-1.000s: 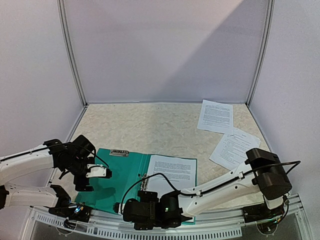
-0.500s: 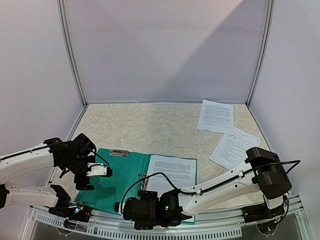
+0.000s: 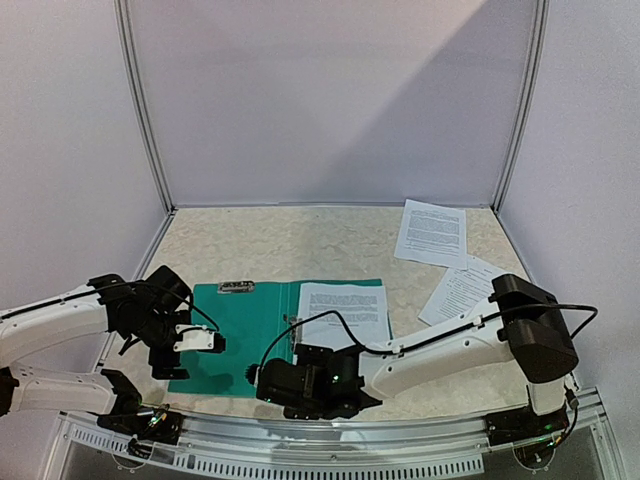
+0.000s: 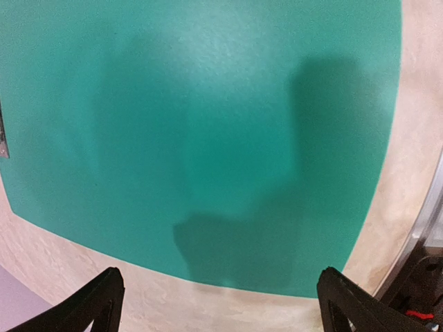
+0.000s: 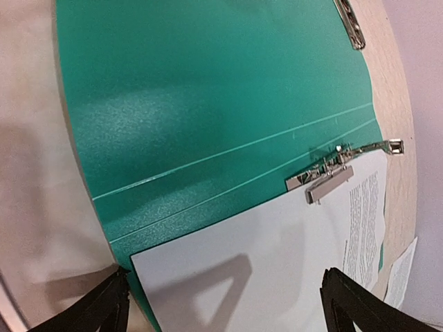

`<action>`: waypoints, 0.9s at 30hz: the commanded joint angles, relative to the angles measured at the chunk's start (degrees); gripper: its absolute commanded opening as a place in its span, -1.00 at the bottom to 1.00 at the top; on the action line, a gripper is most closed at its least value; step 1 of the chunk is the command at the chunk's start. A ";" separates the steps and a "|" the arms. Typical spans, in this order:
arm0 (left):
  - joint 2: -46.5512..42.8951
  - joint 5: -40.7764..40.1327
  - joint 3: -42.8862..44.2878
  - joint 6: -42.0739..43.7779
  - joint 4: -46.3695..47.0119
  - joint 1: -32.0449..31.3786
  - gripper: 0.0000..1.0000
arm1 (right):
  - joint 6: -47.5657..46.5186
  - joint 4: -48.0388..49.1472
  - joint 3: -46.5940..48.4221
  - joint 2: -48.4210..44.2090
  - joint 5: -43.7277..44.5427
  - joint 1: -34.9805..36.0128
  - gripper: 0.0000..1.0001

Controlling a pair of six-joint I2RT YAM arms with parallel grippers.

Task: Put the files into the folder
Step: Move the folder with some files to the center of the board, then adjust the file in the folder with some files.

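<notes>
The teal folder (image 3: 235, 335) lies open and flat on the table near the arms. One of the files (image 3: 345, 312), a printed white sheet, lies on its right half beside the metal clip (image 5: 329, 181). Two more files (image 3: 432, 232) (image 3: 462, 292) lie loose at the back right. My left gripper (image 3: 205, 342) hangs open over the folder's left cover (image 4: 208, 104), its tips above the cover's edge, holding nothing (image 4: 221, 304). My right gripper (image 3: 268, 382) is open low over the folder's near edge, its tips either side of the sheet's corner (image 5: 277, 263), empty (image 5: 228, 311).
A small metal clasp (image 3: 236, 288) sits at the far edge of the folder's left cover. White walls with metal posts (image 3: 140, 110) close in the beige table (image 3: 300, 245) on three sides. A metal rail (image 3: 330, 458) runs along the near edge.
The folder with its sheet has slid away from the near edge toward the back. My right gripper has moved back along with it. The left arm has barely shifted.
</notes>
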 commanded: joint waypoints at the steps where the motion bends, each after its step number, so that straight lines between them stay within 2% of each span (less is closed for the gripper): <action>1: 0.27 0.56 1.22 0.11 -0.51 0.75 0.99 | -1.02 -1.91 -1.13 -1.79 2.33 -0.40 0.94; 11: 0.38 2.04 1.74 -0.13 -0.92 0.75 0.99 | -3.38 1.83 -2.31 -4.76 -2.18 -0.14 0.95; 18: 0.67 6.51 3.50 -1.46 -0.67 0.84 0.99 | -6.41 12.04 -9.82 -16.03 -13.61 -0.01 0.97; 20: 0.97 8.03 4.41 -2.39 -0.60 0.92 0.99 | -5.95 13.94 -11.83 -20.12 -13.47 -0.69 0.97; 23: 1.83 10.01 6.46 -4.20 0.17 1.10 0.99 | 0.99 12.09 -13.01 -26.11 -8.89 -5.57 0.97; 27: 5.72 7.97 9.24 -7.02 4.76 1.19 0.99 | 22.29 0.88 -12.14 -30.93 -11.96 -20.64 0.93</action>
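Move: The folder lies open, its middle about 11 cm ahead of the right hand, 4 cm to its left and 3 cm lower; its near edge is some 4 cm back from that hand, against the nearer finger. The metal clip on the left cover is roughly 25 cm ahead and 19 cm left; the loose file is about 22 cm ahead and 37 cm right. From the left hand, the folder's middle is about 8 cm ahead, 20 cm right and 4 cm below. The right hand, its nearer finger still on the folder's near edge, finishes the forward push with about one more centimetre, then eases back some 3 cm so the finger comes free, and climbs faster and faster to about 14 cm up, swinging forward over the sheets at the end while its left side rolls up some 25 degrees, fingers staying wide open. The left hand waits over the left cover, then late on drifts about 3 cm right and nearly as much up, tilting slightly, also open. ##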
